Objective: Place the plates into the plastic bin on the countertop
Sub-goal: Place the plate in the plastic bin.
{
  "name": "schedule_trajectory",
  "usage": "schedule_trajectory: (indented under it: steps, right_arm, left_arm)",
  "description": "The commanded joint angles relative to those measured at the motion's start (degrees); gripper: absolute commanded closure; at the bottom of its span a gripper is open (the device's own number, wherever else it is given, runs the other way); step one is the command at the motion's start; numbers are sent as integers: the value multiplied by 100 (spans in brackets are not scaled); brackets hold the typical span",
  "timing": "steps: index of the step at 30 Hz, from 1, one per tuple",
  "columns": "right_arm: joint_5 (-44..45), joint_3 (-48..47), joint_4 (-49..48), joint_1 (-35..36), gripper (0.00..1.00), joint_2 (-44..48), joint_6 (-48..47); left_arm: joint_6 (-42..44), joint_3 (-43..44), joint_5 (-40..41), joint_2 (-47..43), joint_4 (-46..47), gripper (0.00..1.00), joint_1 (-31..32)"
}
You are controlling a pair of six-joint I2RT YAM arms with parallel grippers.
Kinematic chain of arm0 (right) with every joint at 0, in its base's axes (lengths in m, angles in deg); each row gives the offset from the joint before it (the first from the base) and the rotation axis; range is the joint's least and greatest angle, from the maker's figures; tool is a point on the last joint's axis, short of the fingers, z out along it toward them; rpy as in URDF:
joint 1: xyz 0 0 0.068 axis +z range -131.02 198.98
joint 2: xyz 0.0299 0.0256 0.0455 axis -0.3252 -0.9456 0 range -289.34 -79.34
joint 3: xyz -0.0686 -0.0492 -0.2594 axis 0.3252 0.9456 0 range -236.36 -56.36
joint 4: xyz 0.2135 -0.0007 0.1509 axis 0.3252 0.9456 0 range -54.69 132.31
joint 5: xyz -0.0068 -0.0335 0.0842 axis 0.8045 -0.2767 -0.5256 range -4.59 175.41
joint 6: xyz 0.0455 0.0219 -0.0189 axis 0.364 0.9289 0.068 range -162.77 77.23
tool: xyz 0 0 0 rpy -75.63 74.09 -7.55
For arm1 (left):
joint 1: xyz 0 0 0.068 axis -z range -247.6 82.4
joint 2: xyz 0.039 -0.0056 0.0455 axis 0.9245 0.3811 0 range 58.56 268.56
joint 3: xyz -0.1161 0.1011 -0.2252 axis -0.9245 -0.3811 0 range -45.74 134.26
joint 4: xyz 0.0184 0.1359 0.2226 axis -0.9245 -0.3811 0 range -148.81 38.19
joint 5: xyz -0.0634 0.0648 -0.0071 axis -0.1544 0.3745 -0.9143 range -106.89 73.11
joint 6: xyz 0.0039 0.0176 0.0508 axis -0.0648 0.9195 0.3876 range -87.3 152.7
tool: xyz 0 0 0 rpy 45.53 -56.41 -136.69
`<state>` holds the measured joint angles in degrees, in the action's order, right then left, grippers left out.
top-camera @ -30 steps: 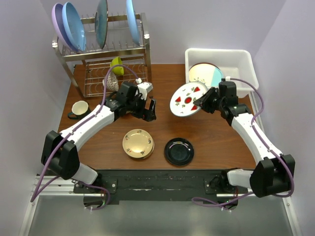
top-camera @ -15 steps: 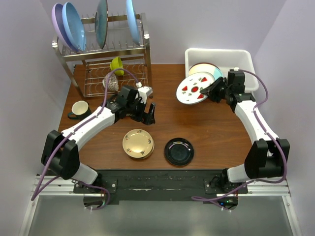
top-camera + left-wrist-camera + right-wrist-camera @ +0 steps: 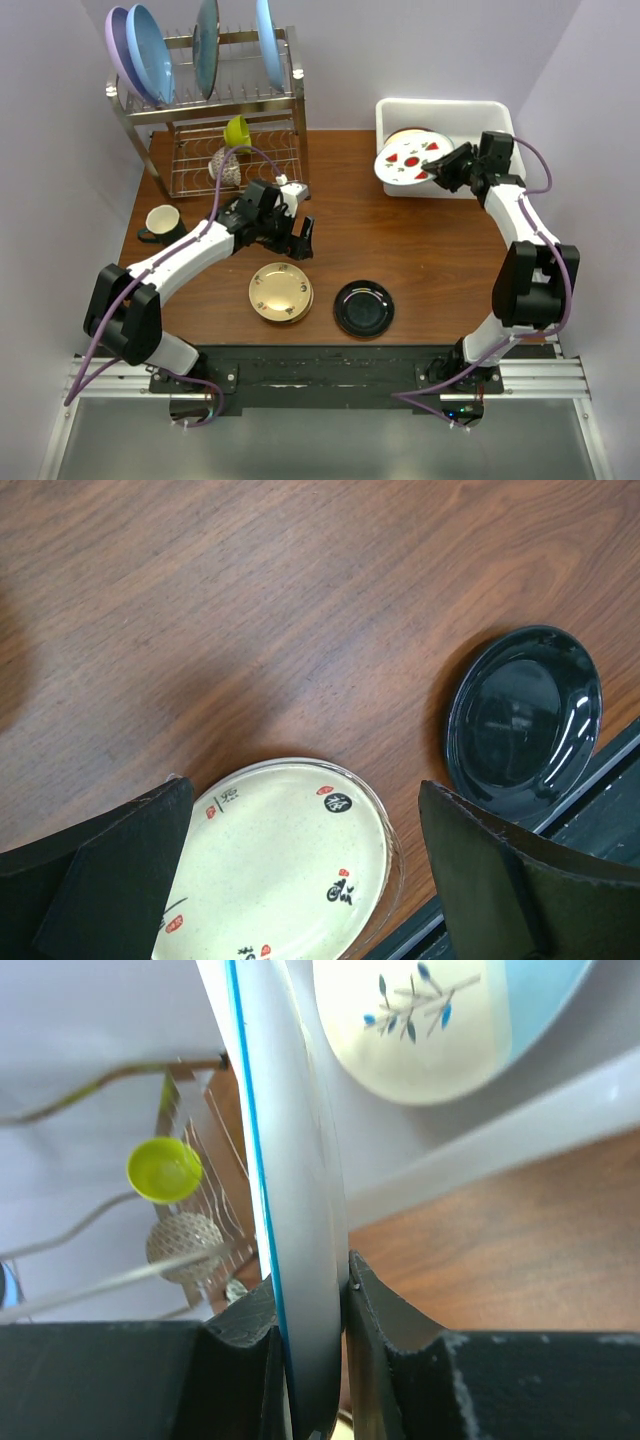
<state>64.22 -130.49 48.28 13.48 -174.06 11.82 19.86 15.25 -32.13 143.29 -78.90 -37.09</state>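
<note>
My right gripper is shut on the rim of the white plate with red spots. It holds that plate tilted over the front left part of the white plastic bin. In the right wrist view the plate stands edge-on between the jaws of the gripper, with a cream-and-teal plate lying in the bin behind it. My left gripper hangs open over the countertop, just behind the gold-tan plate. A glossy black plate lies to its right. The left wrist view shows both plates below the open gripper.
A two-tier steel wire rack stands at the back left with blue and lilac plates upright in it. A lime-green bowl sits on its lower tier. A cup stands near the left edge. Walls close in the table on three sides.
My right arm has carried the red-spotted plate from the middle of the table back and right to the bin. My left gripper has drifted slightly nearer the gold-tan plate, still open.
</note>
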Motion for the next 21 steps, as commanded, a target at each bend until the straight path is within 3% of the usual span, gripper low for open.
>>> schedule_trajectory:
  steps: [1, 7, 21]
  right_arm:
    - [-526, -602, -998, -162, 100, -151, 430]
    - [-588, -629, -1473, -276, 100, -372, 658]
    - [-369, -1077, -1447, -382, 100, -864, 676]
  left_arm:
    - [36, -61, -75, -185, 152, 0, 0]
    - [54, -122, -40, -229, 125, 0, 0]
    - [62, -263, -75, -316, 125, 0, 0]
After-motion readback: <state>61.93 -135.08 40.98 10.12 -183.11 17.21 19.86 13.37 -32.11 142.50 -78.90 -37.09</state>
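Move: The right gripper holds the strawberry plate by its right edge. The plate stack in the plastic bin, where it is to go, is centred some 7 cm ahead, 4 cm to the left and 13 cm below. The bin's near wall runs about 4 cm back, its middle 5 cm to the right; its left wall is roughly 7 cm ahead and 14 cm left. From the left gripper the stack is about 29 cm ahead, 36 cm right and 5 cm below. Carry the strawberry plate in over the plastic bin with the right gripper: forward about 5 cm and some 3 cm to the right, sinking slightly, so that the plate clears the near-left corner and comes over the stack. Roll the wrist about 5 degrees to raise its left side, and keep the plate's edge pinched. ##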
